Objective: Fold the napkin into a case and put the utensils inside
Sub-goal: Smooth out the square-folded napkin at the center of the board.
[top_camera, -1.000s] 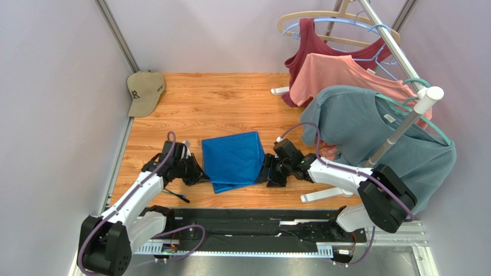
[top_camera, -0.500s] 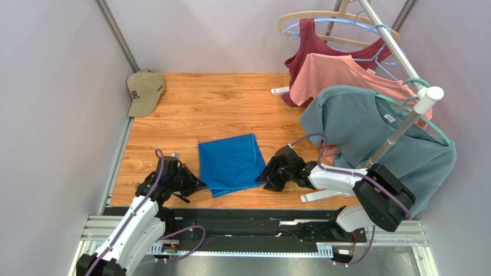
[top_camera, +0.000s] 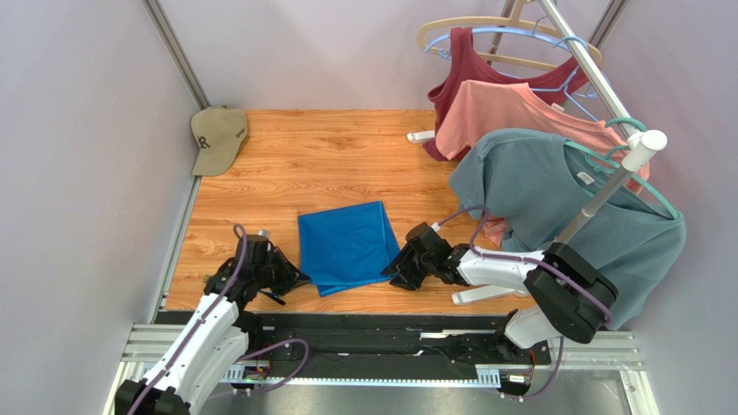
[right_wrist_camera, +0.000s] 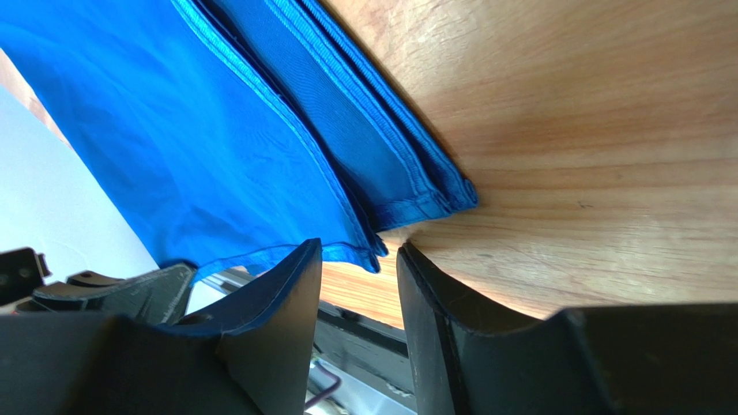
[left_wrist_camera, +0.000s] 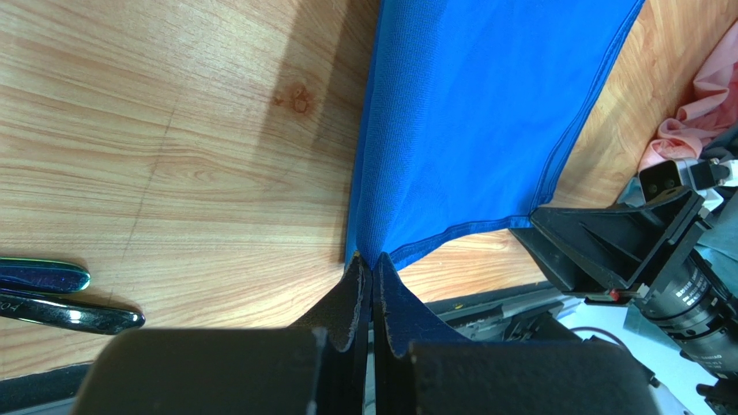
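The royal-blue napkin (top_camera: pixel 345 245) lies folded over on the wooden table, its layered hems showing in the right wrist view (right_wrist_camera: pixel 216 130). My left gripper (top_camera: pixel 293 278) is at its near left corner, shut on that corner of the cloth (left_wrist_camera: pixel 485 130), which runs into the tips (left_wrist_camera: pixel 372 268). My right gripper (top_camera: pixel 397 275) is at the near right corner, jaws open, the cloth's corner just ahead of the gap (right_wrist_camera: pixel 359 259). Thin dark utensils (top_camera: pixel 274 298) lie on the wood beside the left gripper, two glossy handles (left_wrist_camera: pixel 43 277) visible.
A khaki cap (top_camera: pixel 218 137) sits at the far left corner. A clothes rack (top_camera: pixel 606 186) on the right holds a teal-grey T-shirt (top_camera: pixel 554 199), a salmon one (top_camera: pixel 502 112) and a maroon top (top_camera: pixel 468 69). Its white foot (top_camera: pixel 481 294) lies beside my right arm.
The left arm drew back toward the near edge with the napkin corner, barely shifting the cloth. The right gripper stayed about in place and its jaws narrowed.
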Robot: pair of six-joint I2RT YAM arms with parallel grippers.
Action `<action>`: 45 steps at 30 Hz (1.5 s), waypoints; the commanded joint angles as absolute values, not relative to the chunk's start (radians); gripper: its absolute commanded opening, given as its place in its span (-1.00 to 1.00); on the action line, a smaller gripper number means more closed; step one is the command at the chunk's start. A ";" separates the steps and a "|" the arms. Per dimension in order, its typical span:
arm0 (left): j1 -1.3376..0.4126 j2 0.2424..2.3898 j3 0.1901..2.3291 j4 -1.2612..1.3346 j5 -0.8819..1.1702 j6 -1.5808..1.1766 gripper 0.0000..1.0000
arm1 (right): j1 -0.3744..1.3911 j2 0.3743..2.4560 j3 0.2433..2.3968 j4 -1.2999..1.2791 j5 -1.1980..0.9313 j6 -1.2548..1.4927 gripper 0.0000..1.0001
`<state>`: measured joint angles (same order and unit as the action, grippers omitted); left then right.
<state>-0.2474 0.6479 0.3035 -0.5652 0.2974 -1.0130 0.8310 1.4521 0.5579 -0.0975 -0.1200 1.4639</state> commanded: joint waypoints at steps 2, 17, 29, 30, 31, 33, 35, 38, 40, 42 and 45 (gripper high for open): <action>-0.247 0.637 0.308 -0.565 0.305 -1.014 -1.00 | 0.842 1.505 0.557 -0.167 -0.019 1.529 -0.12; -0.247 0.606 0.307 -0.578 0.305 -1.014 -1.00 | 0.848 1.556 0.523 -0.116 -0.003 1.543 -0.46; -0.247 0.609 0.322 -0.589 0.290 -0.993 -1.00 | 0.861 1.339 0.577 -0.348 0.129 1.434 -0.63; -0.247 0.611 0.328 -0.594 0.290 -0.992 -1.00 | 0.859 1.335 0.580 -0.350 0.130 1.418 -0.67; -0.247 0.611 0.330 -0.592 0.291 -0.992 -1.00 | 0.859 1.330 0.583 -0.347 0.124 1.410 -0.73; -0.247 0.609 0.340 -0.592 0.295 -0.988 -1.00 | 0.861 1.325 0.600 -0.368 0.120 1.388 -0.76; -0.247 0.609 0.348 -0.591 0.302 -0.979 -1.00 | 0.859 1.318 0.607 -0.371 0.114 1.378 -0.91; -0.247 0.621 0.389 -0.590 0.313 -0.945 -1.00 | 0.848 1.301 0.620 -0.342 0.109 1.333 -1.00; -0.247 0.635 0.420 -0.589 0.311 -0.930 -1.00 | 0.824 1.292 0.644 -0.322 0.094 1.258 -1.00; -0.247 0.670 0.466 -0.539 0.321 -0.943 -1.00 | 0.775 1.302 0.719 -0.282 0.098 1.134 -1.00; -0.247 0.799 0.587 -0.469 0.319 -0.946 -1.00 | 0.669 1.385 0.857 -0.250 0.085 0.849 -1.00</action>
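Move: The left hand, a few centimetres up, already holds the napkin's near-left corner; the napkin's middle lies about 6 cm ahead of it, 8 cm to its right and 3 cm below, with the utensils some 11 cm to its left and 2 cm back. The right hand hangs half open over the near-right corner, about 1 cm ahead, 1 cm left and 1 cm below. From the right hand the napkin's middle is roughly 6 cm ahead and 8 cm left, the rack foot 19 cm right and 3 cm back. While the left hand keeps its pinch on the near-left corner and at first hardly stirs, the right hand eases about a centimetre forward and left and slightly down, closing, then draws some 2 cm back to the right as it starts to rise and shuts on the napkin's upper layer at the near-right corner. Both hands then lift the near edge between them, ending some 4 to 5 cm higher and swinging forward over the napkin at the last, the right by about 3 cm and the left by nearly 2, with the right fingers tipping up about 15 degrees. ##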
